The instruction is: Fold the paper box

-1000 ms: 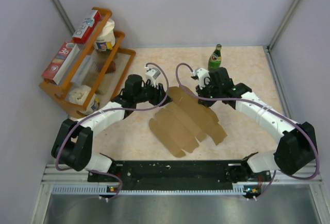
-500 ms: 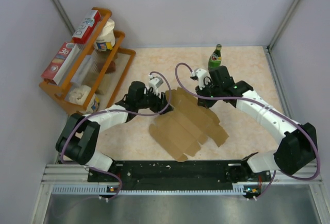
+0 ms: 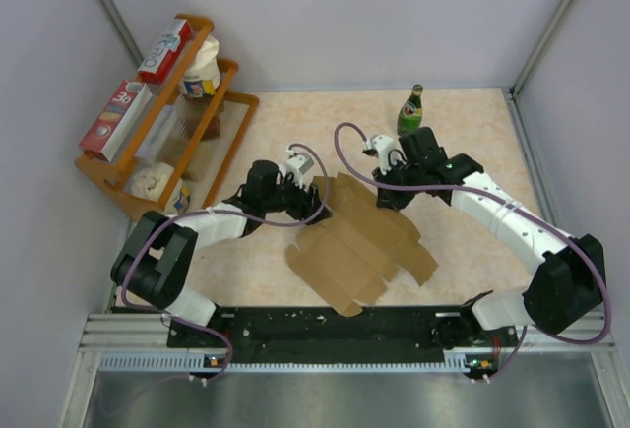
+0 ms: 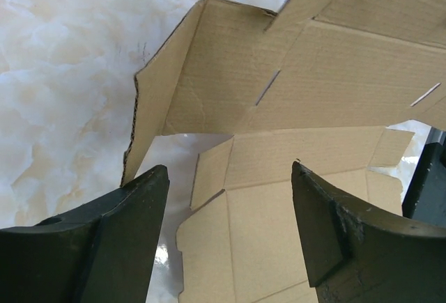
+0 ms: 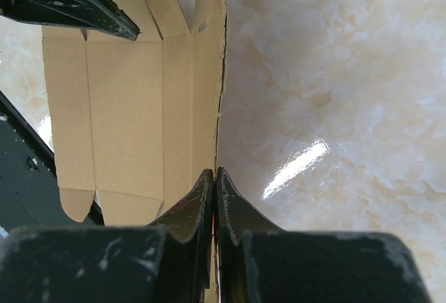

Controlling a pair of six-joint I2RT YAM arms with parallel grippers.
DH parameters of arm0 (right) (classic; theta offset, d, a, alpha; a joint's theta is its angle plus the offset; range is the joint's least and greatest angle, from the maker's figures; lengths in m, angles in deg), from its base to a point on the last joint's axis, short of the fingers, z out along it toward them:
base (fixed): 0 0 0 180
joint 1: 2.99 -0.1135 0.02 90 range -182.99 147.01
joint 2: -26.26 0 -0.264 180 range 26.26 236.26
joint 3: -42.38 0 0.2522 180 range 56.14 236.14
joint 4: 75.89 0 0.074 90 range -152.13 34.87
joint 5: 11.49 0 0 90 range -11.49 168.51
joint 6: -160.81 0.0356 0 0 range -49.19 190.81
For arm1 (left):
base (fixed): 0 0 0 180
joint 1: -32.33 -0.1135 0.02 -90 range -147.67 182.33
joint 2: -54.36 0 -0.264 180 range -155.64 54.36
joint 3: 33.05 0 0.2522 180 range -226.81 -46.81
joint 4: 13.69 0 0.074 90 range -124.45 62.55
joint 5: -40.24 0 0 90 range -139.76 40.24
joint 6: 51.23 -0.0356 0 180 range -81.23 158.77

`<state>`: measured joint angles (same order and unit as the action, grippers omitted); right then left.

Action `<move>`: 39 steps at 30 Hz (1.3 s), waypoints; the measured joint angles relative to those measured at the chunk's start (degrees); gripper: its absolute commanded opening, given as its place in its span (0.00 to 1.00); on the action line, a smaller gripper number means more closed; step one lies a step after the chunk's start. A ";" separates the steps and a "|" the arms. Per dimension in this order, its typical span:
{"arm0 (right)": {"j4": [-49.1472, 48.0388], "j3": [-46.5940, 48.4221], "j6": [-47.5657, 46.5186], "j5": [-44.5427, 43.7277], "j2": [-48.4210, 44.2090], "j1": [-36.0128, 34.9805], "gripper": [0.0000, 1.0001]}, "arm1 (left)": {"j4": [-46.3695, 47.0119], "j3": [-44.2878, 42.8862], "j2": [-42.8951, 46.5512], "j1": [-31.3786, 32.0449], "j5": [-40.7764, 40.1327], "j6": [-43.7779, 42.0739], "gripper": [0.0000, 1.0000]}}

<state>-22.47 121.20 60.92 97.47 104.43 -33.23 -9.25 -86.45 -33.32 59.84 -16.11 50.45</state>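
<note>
The paper box (image 3: 359, 241) is a plain brown die-cut sheet, mostly unfolded, in the middle of the table. Its far edge is raised off the surface. My right gripper (image 3: 386, 190) is shut on that raised edge; in the right wrist view the thin cardboard edge (image 5: 218, 73) runs straight into the closed fingertips (image 5: 214, 172). My left gripper (image 3: 317, 197) is open at the box's far left corner. In the left wrist view its gripper (image 4: 230, 166) hangs over a flat panel, with a bent-up flap (image 4: 202, 66) just ahead and nothing between the fingers.
A green bottle (image 3: 410, 110) stands upright behind the right gripper. An orange rack (image 3: 232, 101) holding red-and-white cartons and containers stands at the far left. Grey walls close in the table on three sides.
My left gripper has moved down toward the box's left flap, and opened wider. The right gripper has stayed shut on the raised edge.
</note>
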 measured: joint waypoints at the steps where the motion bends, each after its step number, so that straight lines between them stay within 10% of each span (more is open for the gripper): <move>1: 0.20 0.00 0.02 0.22 0.00 0.00 0.00 | 0.13 0.00 -0.35 0.00 0.02 -0.13 0.75; 14: 0.72 0.00 0.00 2.56 0.02 0.00 0.00 | 1.53 0.13 -2.86 0.00 -0.04 -2.56 0.75; 39: 1.18 1.16 -0.09 3.34 1.57 0.00 0.00 | 1.20 1.49 -6.14 2.34 2.49 -2.95 0.37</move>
<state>-21.29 122.36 60.83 100.82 106.01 -33.23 -8.05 -84.96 -39.46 62.18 -13.62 47.50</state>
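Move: The small corner flap lies just off the tips of the left gripper's open fingers, roughly 2 cm back, 2 cm to the right and 5 cm below. From the left gripper, the raised panel's end flap stands about 7 cm ahead and 3 cm right, a little lower, and the flat panels spread some 10 cm back, 4 cm right and 8 cm below. From the right gripper, shut on the raised panel's edge, the corner flap is about 13 cm left, 1 cm back and 11 cm down. Lower the left gripper about 4 cm onto the small corner flap: first almost straight down with the fingers open, then also drawing back some 2 cm while closing them to roughly half their starting gap, one finger on each side of the flap. Keep the right gripper shut on the raised panel's edge, nearly in place. ##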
